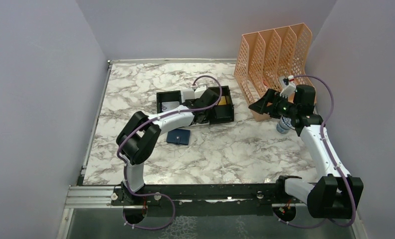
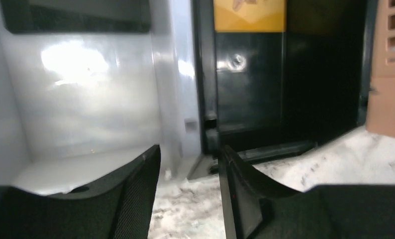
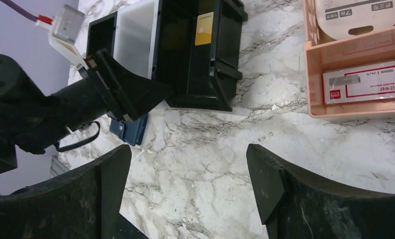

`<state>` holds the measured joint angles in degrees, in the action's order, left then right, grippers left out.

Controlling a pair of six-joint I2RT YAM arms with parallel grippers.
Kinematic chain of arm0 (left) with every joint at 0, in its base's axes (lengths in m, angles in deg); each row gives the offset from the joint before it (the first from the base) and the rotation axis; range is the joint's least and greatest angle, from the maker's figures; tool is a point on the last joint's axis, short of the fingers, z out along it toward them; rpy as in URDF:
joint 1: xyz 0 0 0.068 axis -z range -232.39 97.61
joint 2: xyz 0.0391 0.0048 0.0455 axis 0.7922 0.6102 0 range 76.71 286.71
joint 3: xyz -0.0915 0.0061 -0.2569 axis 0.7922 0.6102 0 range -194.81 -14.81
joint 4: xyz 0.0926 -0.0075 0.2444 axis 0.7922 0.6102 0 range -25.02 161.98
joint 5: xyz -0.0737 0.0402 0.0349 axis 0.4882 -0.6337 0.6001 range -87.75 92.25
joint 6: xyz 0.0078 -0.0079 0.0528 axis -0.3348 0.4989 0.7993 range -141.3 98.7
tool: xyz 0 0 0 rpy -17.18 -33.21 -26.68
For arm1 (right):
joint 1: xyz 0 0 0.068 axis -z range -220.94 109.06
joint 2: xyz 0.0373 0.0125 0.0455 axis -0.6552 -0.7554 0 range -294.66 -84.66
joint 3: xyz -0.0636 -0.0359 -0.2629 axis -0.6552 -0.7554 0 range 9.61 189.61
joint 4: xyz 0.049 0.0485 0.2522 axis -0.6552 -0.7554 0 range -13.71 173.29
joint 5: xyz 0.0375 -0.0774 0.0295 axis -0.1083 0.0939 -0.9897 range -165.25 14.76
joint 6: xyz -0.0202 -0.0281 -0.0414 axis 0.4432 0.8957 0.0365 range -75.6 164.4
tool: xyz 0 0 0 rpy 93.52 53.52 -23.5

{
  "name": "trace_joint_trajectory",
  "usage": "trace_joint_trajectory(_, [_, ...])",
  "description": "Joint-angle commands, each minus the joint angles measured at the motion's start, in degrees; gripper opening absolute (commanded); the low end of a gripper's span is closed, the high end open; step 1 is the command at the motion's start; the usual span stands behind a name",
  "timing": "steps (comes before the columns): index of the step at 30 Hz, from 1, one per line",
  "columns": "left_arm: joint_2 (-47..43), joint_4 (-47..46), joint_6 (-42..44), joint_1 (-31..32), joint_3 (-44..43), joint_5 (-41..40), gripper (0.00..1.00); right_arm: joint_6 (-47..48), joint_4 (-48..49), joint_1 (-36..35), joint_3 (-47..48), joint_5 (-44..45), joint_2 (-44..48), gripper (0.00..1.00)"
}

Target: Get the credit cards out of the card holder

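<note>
The navy card holder (image 1: 178, 136) lies flat on the marble in front of the tray, and its edge (image 3: 131, 128) shows past the left arm. A gold credit card (image 1: 225, 101) (image 2: 250, 15) (image 3: 204, 29) lies in the tray's right black compartment. A pale silver-grey card (image 1: 169, 105) shows in the tray's left compartment. My left gripper (image 2: 190, 154) (image 1: 201, 118) hovers low at the tray's near edge, jaws apart with only marble between them. My right gripper (image 3: 188, 164) (image 1: 257, 105) hangs wide open and empty, to the right of the tray.
The black-and-white three-compartment tray (image 1: 160, 94) (image 3: 200, 97) sits mid-table. A peach file rack (image 1: 275, 59) (image 3: 315, 74) stands at the back right, holding a red-and-white box (image 3: 364, 82). A small bluish container (image 1: 283, 125) stands under the right arm. Grey walls close in both sides.
</note>
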<state>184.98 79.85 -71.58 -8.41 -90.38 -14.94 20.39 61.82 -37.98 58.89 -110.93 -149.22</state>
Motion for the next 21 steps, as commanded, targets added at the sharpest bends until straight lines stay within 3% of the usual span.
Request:
trace_joint_trajectory(1, [-0.02, 5.33, -0.28, 1.18, 2.07, 2.81, 0.53, 2.39, -1.49, 0.03, 0.42, -3.11, 0.78, 0.88])
trace_joint_trajectory(10, [-9.23, 5.16, 3.86, 1.19, 1.50, -0.58, 0.81, 2.91, -0.25, -0.55, 0.41, -4.75, -0.09, 0.88])
trace_joint_trajectory(15, [-13.61, 5.14, 6.72, 1.04, 1.50, -1.56, 0.87, 2.61, 0.79, -3.46, -0.05, -4.49, -2.03, 0.88])
trace_joint_trajectory(21, [-20.98, 5.10, 7.67, -2.75, 7.23, -2.36, 0.99, -0.77, 2.84, -21.33, 1.47, 5.44, -5.78, 0.87])
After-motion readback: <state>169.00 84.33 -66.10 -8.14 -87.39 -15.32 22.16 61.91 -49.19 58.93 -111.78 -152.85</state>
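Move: My left hand is still at the near end of the wall between the box's white bin and right black bin. The blue card holder lies about 13 cm to my left, 6 cm back and 6 cm down. That black bin's middle is some 10 cm ahead and 8 cm right. From my right hand, the card holder is about 40 cm left, level fore and aft and 18 cm down; the same bin is 19 cm left, 14 cm ahead. I ease my left hand down and back a couple of centimetres against the box, opening its fingers as I go. Then I lift it some 11 cm clear of the bin wall, fingers nearly wide, drifting slightly left and tipping up a little. My open right hand mostly waits, then late on swings left about 6 cm towards the card holder, turning roughly 15 degrees counter-clockwise. ##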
